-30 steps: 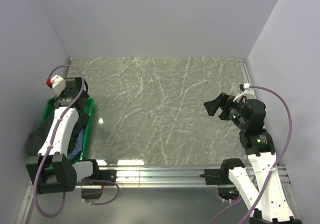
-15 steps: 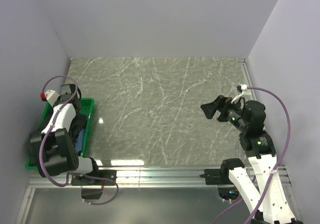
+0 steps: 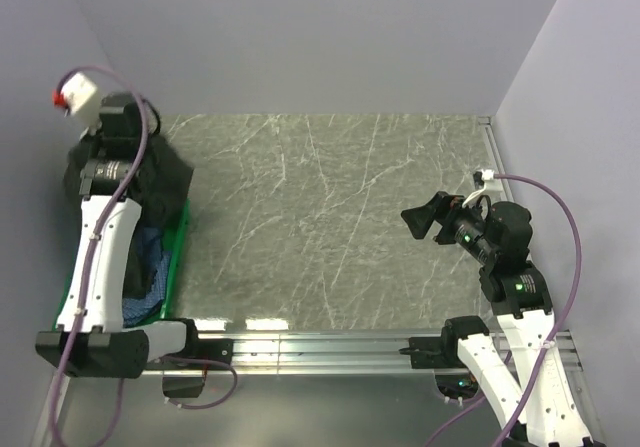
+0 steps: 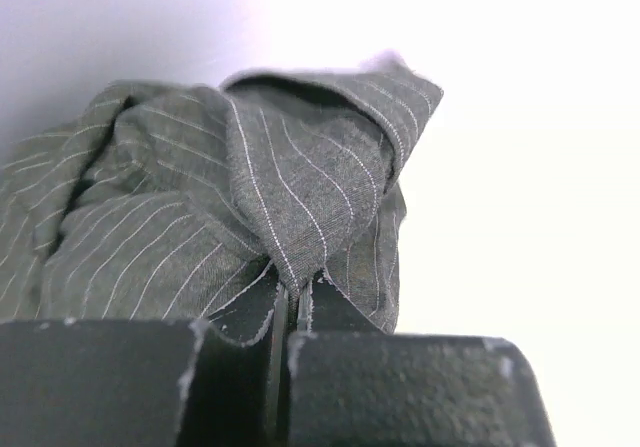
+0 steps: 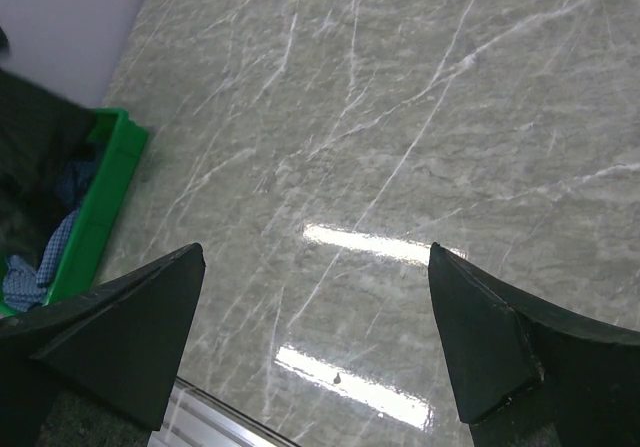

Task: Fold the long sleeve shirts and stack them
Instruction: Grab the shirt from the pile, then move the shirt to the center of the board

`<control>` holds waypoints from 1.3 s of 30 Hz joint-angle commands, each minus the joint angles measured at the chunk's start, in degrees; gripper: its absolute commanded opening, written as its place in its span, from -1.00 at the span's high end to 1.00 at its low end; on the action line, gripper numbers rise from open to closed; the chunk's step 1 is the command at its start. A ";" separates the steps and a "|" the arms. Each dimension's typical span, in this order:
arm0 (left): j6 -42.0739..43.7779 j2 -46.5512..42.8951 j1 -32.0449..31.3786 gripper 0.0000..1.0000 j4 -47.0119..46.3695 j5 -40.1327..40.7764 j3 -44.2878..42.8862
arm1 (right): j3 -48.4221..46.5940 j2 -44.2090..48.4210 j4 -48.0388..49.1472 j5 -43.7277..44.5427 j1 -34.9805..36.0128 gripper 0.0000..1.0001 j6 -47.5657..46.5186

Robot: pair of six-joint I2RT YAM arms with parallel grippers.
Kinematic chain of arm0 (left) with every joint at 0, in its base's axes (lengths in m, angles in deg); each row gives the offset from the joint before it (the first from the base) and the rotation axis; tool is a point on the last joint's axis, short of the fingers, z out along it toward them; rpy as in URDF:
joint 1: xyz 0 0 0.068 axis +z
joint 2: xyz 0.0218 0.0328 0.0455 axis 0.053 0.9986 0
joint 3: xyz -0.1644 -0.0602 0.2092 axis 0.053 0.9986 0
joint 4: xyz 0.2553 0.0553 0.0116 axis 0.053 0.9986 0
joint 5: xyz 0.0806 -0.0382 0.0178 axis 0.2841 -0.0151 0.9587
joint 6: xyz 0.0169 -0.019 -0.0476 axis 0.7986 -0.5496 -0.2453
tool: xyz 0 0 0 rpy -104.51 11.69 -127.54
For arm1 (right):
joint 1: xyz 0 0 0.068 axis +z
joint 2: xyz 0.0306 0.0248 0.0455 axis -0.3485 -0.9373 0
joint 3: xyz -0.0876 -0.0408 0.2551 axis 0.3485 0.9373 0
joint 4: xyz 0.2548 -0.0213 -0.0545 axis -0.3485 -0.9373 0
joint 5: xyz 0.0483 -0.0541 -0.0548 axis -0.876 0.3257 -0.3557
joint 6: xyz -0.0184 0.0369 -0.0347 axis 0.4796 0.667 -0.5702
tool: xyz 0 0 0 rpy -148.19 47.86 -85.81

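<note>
The black pinstriped long sleeve shirt (image 4: 300,167) hangs bunched from my left gripper (image 4: 290,302), whose jaws are shut on a fold of it. In the top view this shirt (image 3: 165,182) is lifted above the far end of the green crate (image 3: 177,252), and the fingers are hidden by the wrist and the cloth. The blue checked shirt (image 3: 150,257) lies crumpled inside the crate. My right gripper (image 5: 315,257) is open with nothing between its fingers, hovering over the table's right side (image 3: 420,217).
The green crate (image 5: 105,192) stands at the table's left edge against the left wall. A marbled grey tabletop (image 3: 330,217) spreads between the arms. A metal rail (image 3: 330,347) runs along the near edge. Walls close in the left, back and right.
My left gripper dipped into the crate, shut on the black shirt and lifted it up and toward the back. The right gripper shifted slightly left and stayed open.
</note>
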 commanded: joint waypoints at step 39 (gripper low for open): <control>-12.35 -19.27 -49.37 -0.78 -12.80 -15.55 36.17 | -0.39 -9.22 3.51 14.77 15.52 -1.00 6.18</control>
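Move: The left hand already pinches the dark striped shirt. The table middle, where it is to go, lies about 48 cm to the right, 3 cm back and some 31 cm below. The blue shirt lies roughly 11 cm back, 7 cm left and 28 cm down, in the green bin, whose middle is 13 cm back, 8 cm left. From the right hand, the table middle is about 7 cm ahead, 12 cm left and 25 cm below. Still pinching the dark shirt, the left hand sweeps fast to the right and up, some 40 cm across and 27 cm higher, turning clockwise about 75 degrees and tipping up. Just past the top the fingers open wide and let go; the empty hand then drops about 40 cm, levelling out and easing back and left. Late on, the right hand, open, starts some 3 cm left. ##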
